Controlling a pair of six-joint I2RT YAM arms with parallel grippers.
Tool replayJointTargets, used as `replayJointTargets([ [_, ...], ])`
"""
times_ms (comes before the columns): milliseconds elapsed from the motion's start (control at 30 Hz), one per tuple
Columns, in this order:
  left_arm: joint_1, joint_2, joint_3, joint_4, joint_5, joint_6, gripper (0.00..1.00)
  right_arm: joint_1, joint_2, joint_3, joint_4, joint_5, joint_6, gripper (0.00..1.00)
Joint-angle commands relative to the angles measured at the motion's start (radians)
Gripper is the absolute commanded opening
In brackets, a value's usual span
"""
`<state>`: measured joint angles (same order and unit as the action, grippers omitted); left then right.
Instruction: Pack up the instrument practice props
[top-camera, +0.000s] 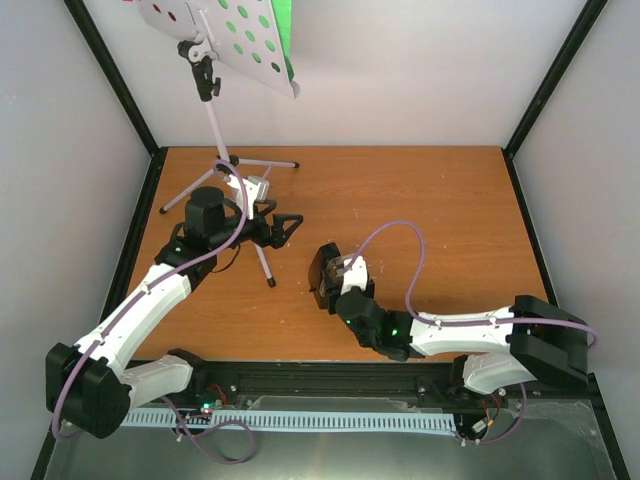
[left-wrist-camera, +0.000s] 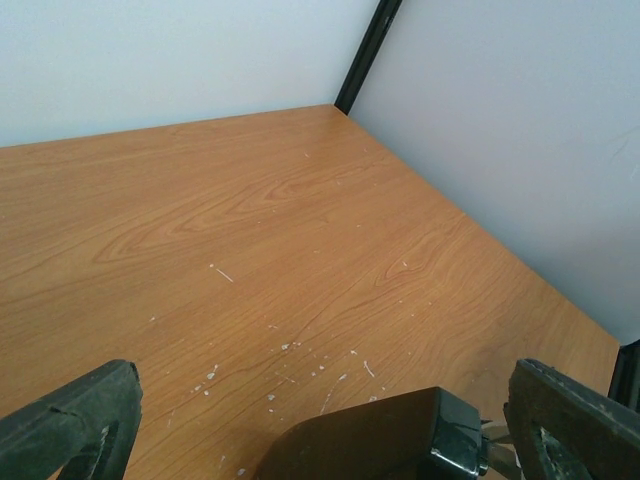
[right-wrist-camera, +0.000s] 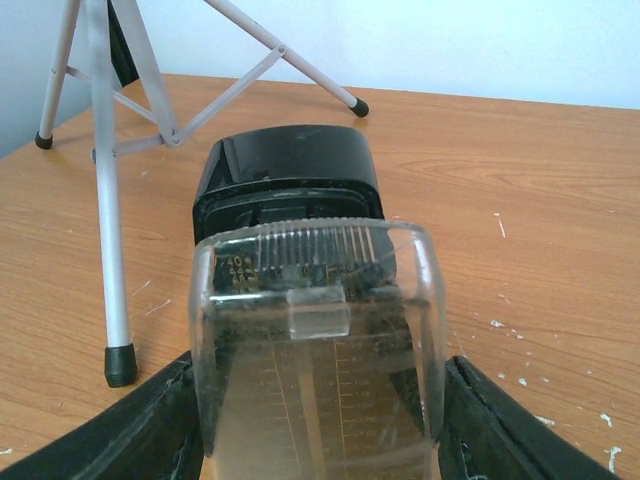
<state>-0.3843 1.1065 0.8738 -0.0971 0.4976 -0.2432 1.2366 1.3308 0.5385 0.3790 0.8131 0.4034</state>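
The music stand's pale perforated desk (top-camera: 230, 40) stands high at the back left, with a green sheet (top-camera: 284, 30) behind it and red (top-camera: 166, 13) showing through its holes. Its silver tripod legs (top-camera: 265, 258) rest on the table and also show in the right wrist view (right-wrist-camera: 108, 200). My right gripper (top-camera: 335, 272) (right-wrist-camera: 318, 420) is shut on the black metronome (top-camera: 328, 268), fingers pressed on both sides of its clear cover (right-wrist-camera: 315, 350). My left gripper (top-camera: 285, 228) (left-wrist-camera: 330, 420) is open beside the near tripod leg, holding nothing.
The wooden table (top-camera: 450, 220) is walled by white panels with black corner posts (top-camera: 555, 75). A dark glossy block (left-wrist-camera: 380, 440) shows low between the left fingers (left-wrist-camera: 70, 430); it may be the metronome. Purple cables loop over both arms.
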Motion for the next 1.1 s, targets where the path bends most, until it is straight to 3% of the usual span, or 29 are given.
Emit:
replayJointTargets([
  [0,0.007,0.006,0.001,0.034,0.03,0.027,1.0,-0.024,0.026,0.006,-0.005,-0.033,0.004,0.53],
  [367,0.007,0.01,-0.001,0.039,0.054,0.033,1.0,-0.048,0.043,-0.027,0.065,-0.105,-0.073,0.55],
  [767,-0.036,0.09,0.005,0.06,0.229,0.046,0.98,-0.069,0.052,-0.066,0.1,-0.179,-0.132,0.59],
  [1067,-0.1,0.197,0.025,0.056,0.334,0.047,0.75,-0.1,0.05,-0.09,0.113,-0.274,-0.125,0.61],
])
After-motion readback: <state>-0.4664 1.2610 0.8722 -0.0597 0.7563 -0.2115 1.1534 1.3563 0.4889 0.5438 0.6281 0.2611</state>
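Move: The black metronome stands about 8 cm to the right of the open left hand, 6 cm back towards the base and some 16 cm below to its middle. The music stand's nearest foot lies about 5 cm back and 2 cm to the left of that hand, down on the table. The right hand already holds the clear cover, its middle about 2 cm ahead; the metronome is some 4 cm ahead and 4 cm to the left, 4 cm lower. The right hand keeps the clear cover between its fingers and eases it about 1 cm forward and left against the metronome's front, turning slightly counter-clockwise. After hovering, the left hand speeds up towards the metronome's top, about 6 cm right with some 4 cm down and 3 cm back, swinging about 20 degrees clockwise as its wide-open fingers begin to close; it comes close, but contact can't be seen. ##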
